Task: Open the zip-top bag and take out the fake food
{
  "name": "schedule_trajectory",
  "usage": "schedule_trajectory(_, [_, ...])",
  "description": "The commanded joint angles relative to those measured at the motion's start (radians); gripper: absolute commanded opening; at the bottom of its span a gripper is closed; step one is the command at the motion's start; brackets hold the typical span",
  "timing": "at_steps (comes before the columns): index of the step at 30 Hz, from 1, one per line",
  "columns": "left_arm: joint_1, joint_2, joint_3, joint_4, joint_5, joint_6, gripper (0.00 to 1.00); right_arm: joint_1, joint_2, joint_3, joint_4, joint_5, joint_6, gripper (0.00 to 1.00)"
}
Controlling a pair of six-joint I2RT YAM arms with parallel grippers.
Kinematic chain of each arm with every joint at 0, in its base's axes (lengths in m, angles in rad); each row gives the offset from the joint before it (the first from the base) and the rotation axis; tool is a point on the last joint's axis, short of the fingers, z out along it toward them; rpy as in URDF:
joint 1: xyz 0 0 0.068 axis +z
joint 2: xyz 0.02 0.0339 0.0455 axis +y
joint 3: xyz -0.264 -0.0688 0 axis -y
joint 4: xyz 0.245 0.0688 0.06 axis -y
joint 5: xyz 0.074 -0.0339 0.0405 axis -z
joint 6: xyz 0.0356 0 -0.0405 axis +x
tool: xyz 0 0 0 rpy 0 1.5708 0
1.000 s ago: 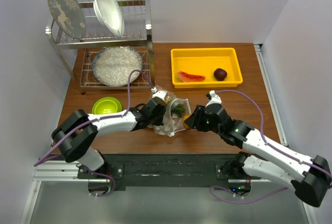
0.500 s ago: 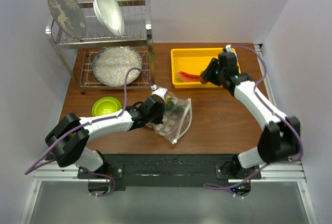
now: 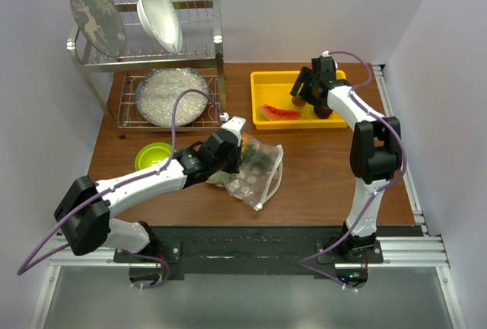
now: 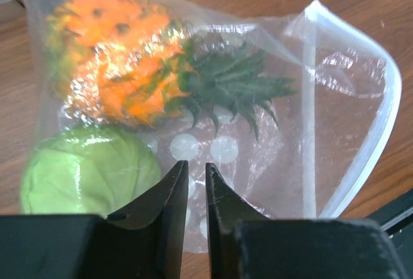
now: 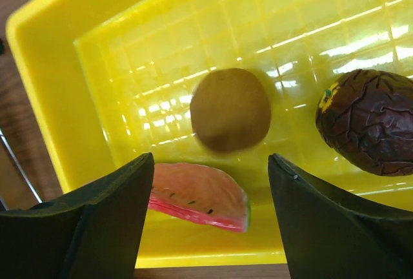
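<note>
The zip-top bag [image 3: 260, 175] lies on the wooden table with its zip edge [image 4: 377, 130] gaping open. Inside it show an orange pineapple [image 4: 119, 75] with green leaves and a green round fruit [image 4: 84, 175]. My left gripper [image 3: 234, 163] hovers at the bag's left side; its jaws [image 4: 197, 166] stand a narrow slit apart, with nothing seen pinched. My right gripper [image 3: 307, 97] hangs open over the yellow tray [image 3: 262, 81]. Between its fingers [image 5: 211, 157] I see a blurred brown kiwi [image 5: 231, 109] and a watermelon slice [image 5: 200, 195], and off to the right a dark purple-red ball [image 5: 368, 121], all in the tray.
A metal dish rack [image 3: 152, 47] with two upright plates stands at the back left, a glittery plate [image 3: 171, 97] on its lower shelf. A lime-green bowl [image 3: 156, 154] sits left of the bag. The table's right edge runs close to the tray.
My right arm swung from the bag to the yellow tray, opened wide and let the kiwi go. My left jaws parted slightly from shut.
</note>
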Motion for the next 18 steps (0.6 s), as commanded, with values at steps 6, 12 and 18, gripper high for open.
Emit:
schedule_trajectory(6, [0.023, 0.035, 0.114, -0.077, -0.207, 0.089, 0.26, 0.014, -0.317, -0.138, -0.025, -0.057, -0.008, 0.7])
schedule_trajectory(12, [0.075, 0.04, 0.1, -0.043, -0.196, 0.092, 0.26, 0.058, -0.711, -0.65, 0.128, -0.189, 0.082, 0.55])
schedule_trajectory(18, [0.103, 0.045, 0.079, -0.037, -0.155, 0.077, 0.19, 0.173, -1.02, -1.037, 0.271, -0.219, 0.211, 0.49])
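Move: The left hand, free above the bag, has the cabbage inside it some 4 cm ahead, 6 cm left and 9 cm below; the pineapple lies about 12 cm ahead and 2 cm right, at the same depth. The right hand's next goal, the bag mouth, is roughly 27 cm back, 8 cm left and 10 cm below. Under it the brown fruit drops free, the watermelon slice 5 cm left, the dark fruit 9 cm right and 2 cm ahead. Touching nothing, the right hand leaves the brown fruit behind and sweeps back about 21 cm out of the yellow bin towards the bag mouth, arching up 8 cm before it starts to sink, its fingers closing partway and tipping up slightly. The left hand glides some 7 cm forward and left to come over the cabbage, turning counter-clockwise about 10 degrees, fingers slightly parted. ##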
